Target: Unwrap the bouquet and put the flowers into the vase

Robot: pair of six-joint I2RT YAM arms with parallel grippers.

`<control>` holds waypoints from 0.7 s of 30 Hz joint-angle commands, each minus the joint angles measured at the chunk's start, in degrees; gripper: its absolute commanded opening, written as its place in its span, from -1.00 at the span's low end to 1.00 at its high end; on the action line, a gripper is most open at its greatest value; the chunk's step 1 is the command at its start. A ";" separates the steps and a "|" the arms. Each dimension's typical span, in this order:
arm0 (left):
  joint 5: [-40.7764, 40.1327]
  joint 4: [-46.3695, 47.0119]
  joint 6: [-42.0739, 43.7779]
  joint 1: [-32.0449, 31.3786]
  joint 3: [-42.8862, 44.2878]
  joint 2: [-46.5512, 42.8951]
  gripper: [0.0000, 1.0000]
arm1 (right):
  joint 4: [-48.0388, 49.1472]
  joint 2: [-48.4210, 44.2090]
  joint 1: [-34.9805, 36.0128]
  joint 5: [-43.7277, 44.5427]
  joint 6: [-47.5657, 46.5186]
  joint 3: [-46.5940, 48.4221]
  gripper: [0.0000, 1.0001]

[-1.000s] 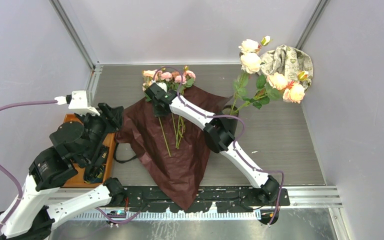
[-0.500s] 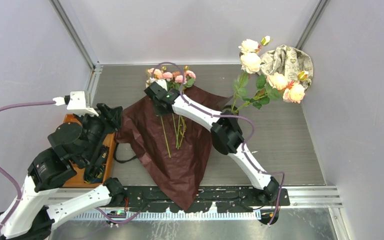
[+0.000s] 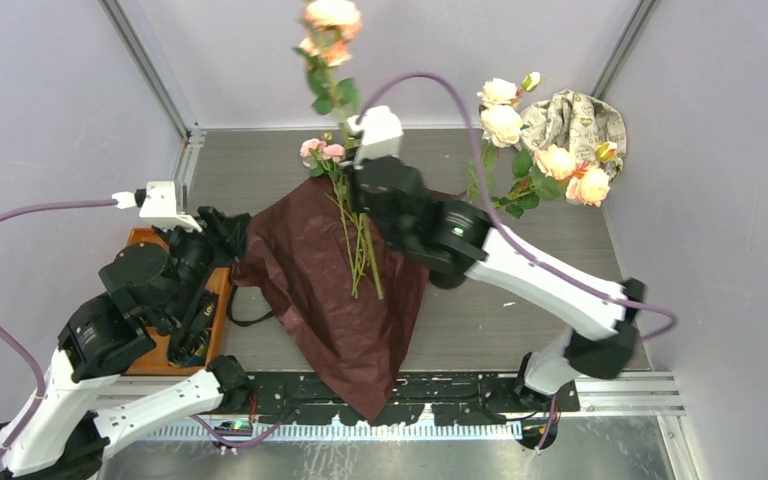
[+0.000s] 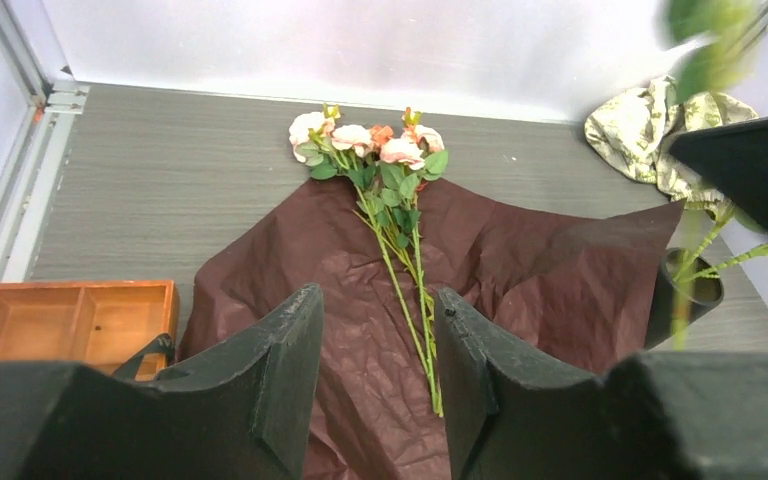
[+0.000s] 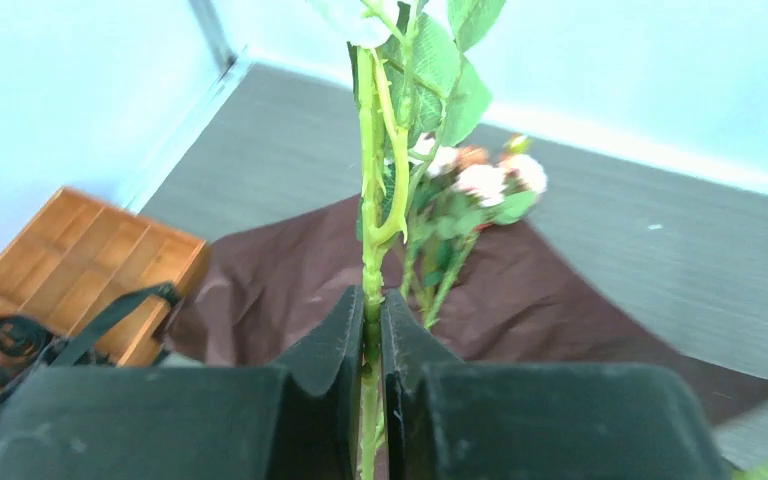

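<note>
My right gripper point(image 5: 372, 305) is shut on the green stem of one flower point(image 5: 380, 150) and holds it upright above the back of the dark red wrapping paper point(image 3: 340, 300). Its peach head point(image 3: 332, 15) reaches the top of the overhead view. A few more flowers point(image 4: 370, 140) lie on the paper, stems point(image 3: 362, 250) pointing toward me. Several peach roses point(image 3: 520, 130) stand in the black vase point(image 4: 665, 310), which the right arm hides from above. My left gripper point(image 4: 378, 300) hangs open and empty over the paper's left edge.
An orange compartment tray point(image 4: 60, 320) sits at the left under the left arm. A black ribbon point(image 3: 243, 320) lies beside it. A beige patterned cloth point(image 3: 575, 120) is bunched in the back right corner. Grey walls close in three sides.
The right gripper has closed on one stem and lifted that flower up off the paper, its elbow swinging out to the right. The left arm has stayed put.
</note>
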 commanded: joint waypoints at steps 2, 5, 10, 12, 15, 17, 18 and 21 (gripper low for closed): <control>3.06 4.22 -1.53 -0.03 -0.74 1.86 -0.09 | 22.25 -15.89 1.09 18.76 -16.65 -16.01 -0.98; 3.76 4.79 -2.02 0.03 -1.52 3.15 -0.11 | 33.87 -22.89 1.09 21.55 -24.72 -24.20 -0.98; 4.51 5.93 -3.01 -0.03 -3.48 4.38 -0.13 | 53.22 -27.45 1.01 22.93 -39.47 -33.51 -0.98; 4.69 6.61 -3.35 -0.03 -4.44 4.47 -0.14 | 61.88 -27.09 1.02 23.34 -47.35 -36.07 -0.98; 4.97 6.95 -3.67 -0.01 -4.74 4.96 -0.14 | 72.21 -24.81 0.45 23.94 -57.27 -37.20 -0.98; 5.13 6.99 -3.76 0.03 -4.73 5.32 -0.15 | 75.95 -23.51 -0.15 23.75 -61.52 -36.99 -0.98; 5.15 7.09 -3.83 -0.02 -4.79 5.42 -0.15 | 77.29 -23.15 -0.66 23.60 -62.64 -37.01 -0.98; 5.15 7.58 -4.03 -0.04 -5.52 5.73 -0.15 | 78.68 -22.93 -2.79 22.26 -62.58 -37.58 -0.98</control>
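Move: The vase stands about 18 cm to the right of my right hand, level with it fore and aft, its middle some 27 cm below. The remaining roses lie about 12 cm ahead of that hand and 3 cm left, roughly 35 cm down, on wrapping paper centred 3 cm back and 5 cm left. From my left hand the vase is 9 cm ahead and 36 cm right; the roses, 21 cm ahead and 15 cm right. I keep the rose stem pinched in my right hand and sweep it about 16 cm right, off the paper and towards the space above the vase, fast at first while rising some 7 cm. The wrist swings clockwise and tips the fingers up throughout, about 30 degrees each, continuing after the travel slows. My half-open, empty left hand eases right and down, towards the roses. ##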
